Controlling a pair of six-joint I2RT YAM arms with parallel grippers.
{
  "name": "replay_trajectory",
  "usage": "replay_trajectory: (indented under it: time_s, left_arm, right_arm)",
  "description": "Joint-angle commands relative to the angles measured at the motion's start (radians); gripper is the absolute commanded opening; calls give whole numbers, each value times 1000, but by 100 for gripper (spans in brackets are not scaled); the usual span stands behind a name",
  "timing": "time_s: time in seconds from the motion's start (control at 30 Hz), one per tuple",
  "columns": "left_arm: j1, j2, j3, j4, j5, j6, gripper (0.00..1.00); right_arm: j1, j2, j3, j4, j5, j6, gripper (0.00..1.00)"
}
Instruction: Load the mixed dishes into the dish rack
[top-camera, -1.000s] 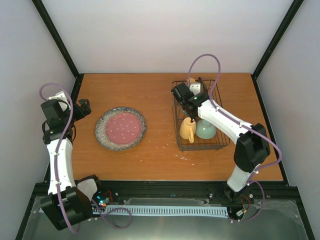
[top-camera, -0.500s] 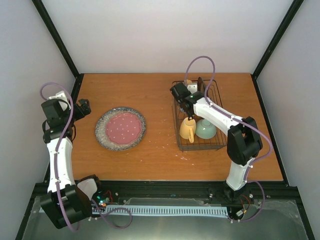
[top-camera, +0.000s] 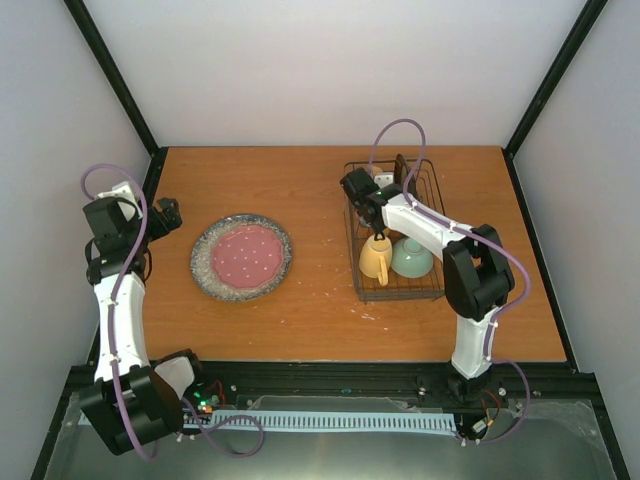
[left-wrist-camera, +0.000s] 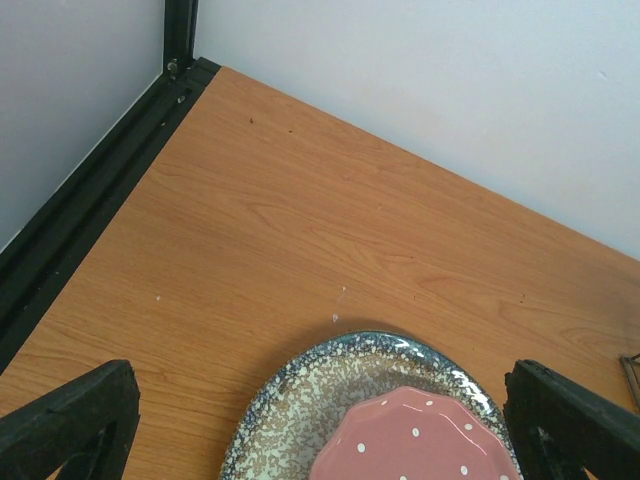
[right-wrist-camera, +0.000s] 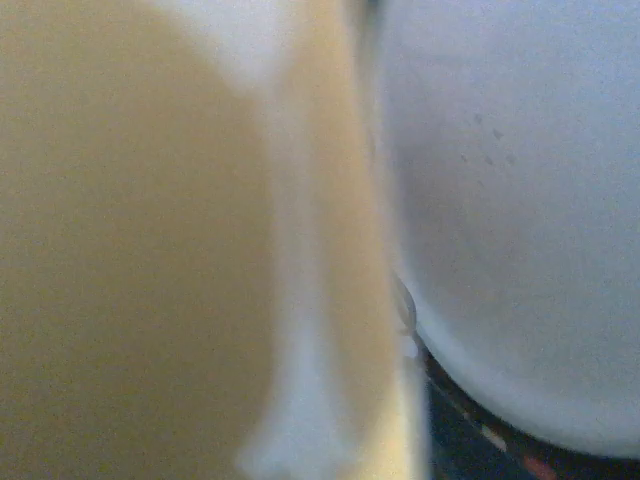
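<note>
The dark wire dish rack (top-camera: 432, 215) stands at the right back of the table. In it are a yellow mug (top-camera: 375, 260) and a pale green bowl (top-camera: 412, 258). My right gripper (top-camera: 377, 224) is low in the rack, right at a yellow plate. The right wrist view is filled by a blurred yellow plate (right-wrist-camera: 130, 240) and a pale surface (right-wrist-camera: 520, 200); its fingers do not show. A pink dotted plate (top-camera: 246, 253) lies on a speckled blue plate (top-camera: 205, 265) left of centre. My left gripper (top-camera: 167, 215) is open and empty, left of the plates (left-wrist-camera: 320, 405).
A dark brown dish (top-camera: 403, 167) stands upright at the rack's back. The black frame rail (left-wrist-camera: 90, 215) runs along the table's left edge, close to my left gripper. White walls close the back and sides.
My right arm's elbow has swung left towards the rack and its forearm stands steeper; the gripper stays at the yellow plate. The mug, the plates and the left arm have not moved.
</note>
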Motion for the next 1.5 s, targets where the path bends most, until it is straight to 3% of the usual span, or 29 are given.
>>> replay_trajectory:
  time_s: [0.0,0.23,0.53,0.73,0.93,1.13,1.47]
  left_arm:
    - [-3,-8,11,11,-6,17,100]
    - [-3,-15,15,-5,2,9,100]
    - [-3,-24,13,-22,9,-8,100]
    - [-2,53,-7,-39,137,-35,100]
    - [-1,151,-35,-69,261,-31,99]
    - [-1,336,-42,-134,432,16,87]
    - [-3,594,-39,-143,424,19,75]
  right_arm:
    - [-11,12,17,-17,53,44,44]
    - [-11,-42,17,-10,59,40,63]
    - [-10,-187,40,-1,19,19,73]
    - [-10,-308,97,14,-47,-25,80]
    - [-10,-408,147,10,-97,-39,81]
    - [-10,-469,201,7,-164,-78,81]
    - [-10,-491,204,-11,-187,-102,80]
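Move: The right hand still holds the upright yellow plate in its rack slot; the plate's middle is about 4 cm ahead of that hand and 2 cm lower. The dark plate stands some 4 cm to the hand's right and 4 cm ahead, the mug about 12 cm back and 1 cm left, and the green bowl 12 cm back and 8 cm right. For the left hand, the pink plate lies some 14 cm right, level fore and aft, 22 cm below, with the speckled plate beneath it centred 12 cm right. The right hand spreads its fingers to let go of the yellow plate standing beside the dark one, then climbs about 26 cm straight out of the rack, easing back a little near the top as its fingertips tip up some 30 degrees. The left hand waits, then swoops down about 17 cm and 6 cm to the right towards the pink plate, tipping its fingers down, rolling its left side lower and turning slightly clockwise, while the wide-open fingers narrow by about a quarter over the speckled plate's left rim. ##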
